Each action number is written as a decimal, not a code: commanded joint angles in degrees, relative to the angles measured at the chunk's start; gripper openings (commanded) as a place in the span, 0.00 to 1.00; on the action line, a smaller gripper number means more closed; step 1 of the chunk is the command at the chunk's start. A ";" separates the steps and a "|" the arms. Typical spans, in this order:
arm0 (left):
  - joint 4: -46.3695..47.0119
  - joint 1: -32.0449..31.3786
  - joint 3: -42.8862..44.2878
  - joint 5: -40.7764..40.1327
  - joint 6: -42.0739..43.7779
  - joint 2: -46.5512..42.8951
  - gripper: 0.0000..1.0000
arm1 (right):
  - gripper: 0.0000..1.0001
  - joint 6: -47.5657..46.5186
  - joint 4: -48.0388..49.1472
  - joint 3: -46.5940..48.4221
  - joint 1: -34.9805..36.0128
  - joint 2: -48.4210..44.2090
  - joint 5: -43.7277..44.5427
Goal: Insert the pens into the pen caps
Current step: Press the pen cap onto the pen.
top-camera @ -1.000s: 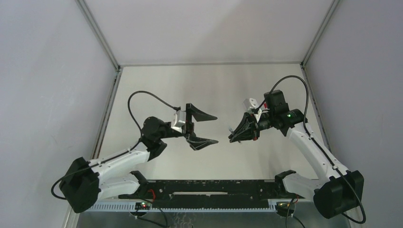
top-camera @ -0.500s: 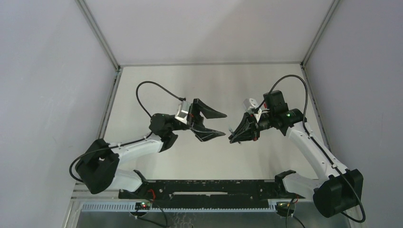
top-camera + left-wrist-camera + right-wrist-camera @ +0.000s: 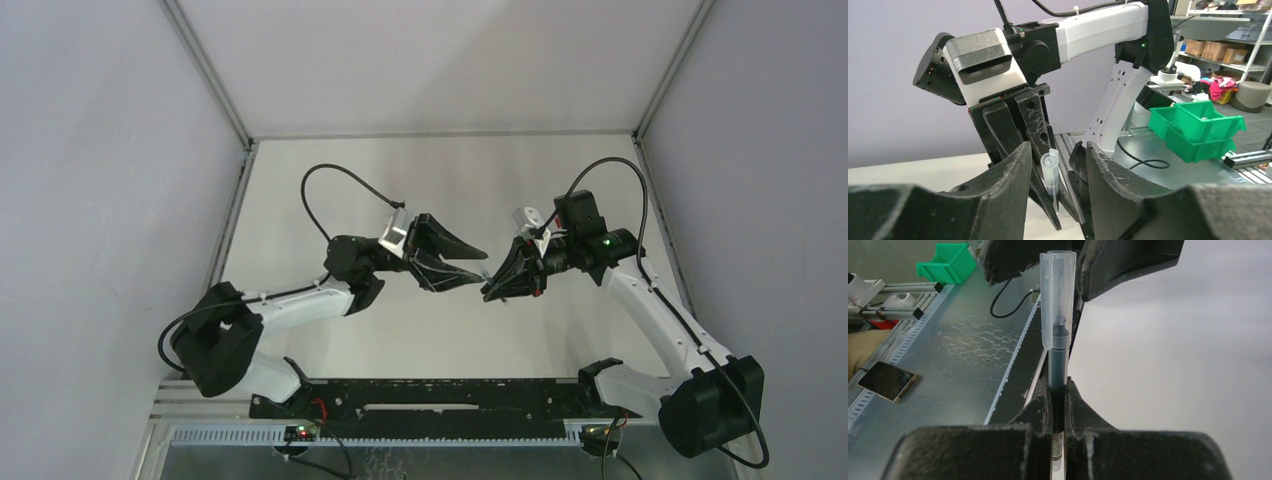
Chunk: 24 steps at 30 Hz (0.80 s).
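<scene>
A slim pen with a dark barrel stands between my right gripper's fingers, which are shut on it. A clear pen cap sits over its tip. In the left wrist view the same cap points up, between the two fingers of my left gripper. Those jaws are open, with a narrow gap on each side of the cap. In the top view the left gripper and right gripper meet tip to tip above mid-table. No other pens or caps show.
A black rail runs along the near edge between the arm bases. Grey walls enclose the table on three sides. Green bins and a phone-like slab lie off the table beyond the near edge.
My left arm has swung right toward the right gripper, and its jaws have narrowed around the capped pen tip. The right arm and its pen have stayed still.
</scene>
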 commanded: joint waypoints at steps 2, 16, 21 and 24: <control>2.59 -0.32 3.02 1.41 -2.06 0.77 0.43 | 0.00 -1.17 -0.27 2.12 -0.15 -0.20 -1.93; -2.77 -1.95 -0.32 -2.58 -6.09 0.36 0.00 | 0.00 6.67 5.43 2.13 -3.14 -2.31 4.01; -32.42 -6.40 -1.00 -15.75 8.23 -6.45 0.00 | 0.00 14.60 11.51 2.13 -4.28 -2.66 8.55; -40.96 -8.17 0.42 -20.47 8.70 -6.92 0.00 | 0.00 18.78 14.65 2.13 -4.52 -2.76 12.23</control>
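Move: The capped pen, held near mid-shaft in the right fingers, leans up and over towards the left hand. Its cap is already almost between the half-open left fingertips, its middle about 2 cm below the left hand point and 1 cm to the right of it. The pen shaft sits about 2 cm back, 3 cm to the right and 6 cm below the left hand. From the right hand the cap lies some 5 cm above, 2 cm farther out and 2 cm to the left. The left fingers close from half open and pinch the cap near its top while that hand stays almost in place. Then both hands carry cap and pen forward together, about 2.5 cm, drifting roughly 1 cm right; the left wrist turns nearly 20 degrees, partly counter-clockwise, and the right about 10 degrees clockwise, keeping its grip on the shaft. ##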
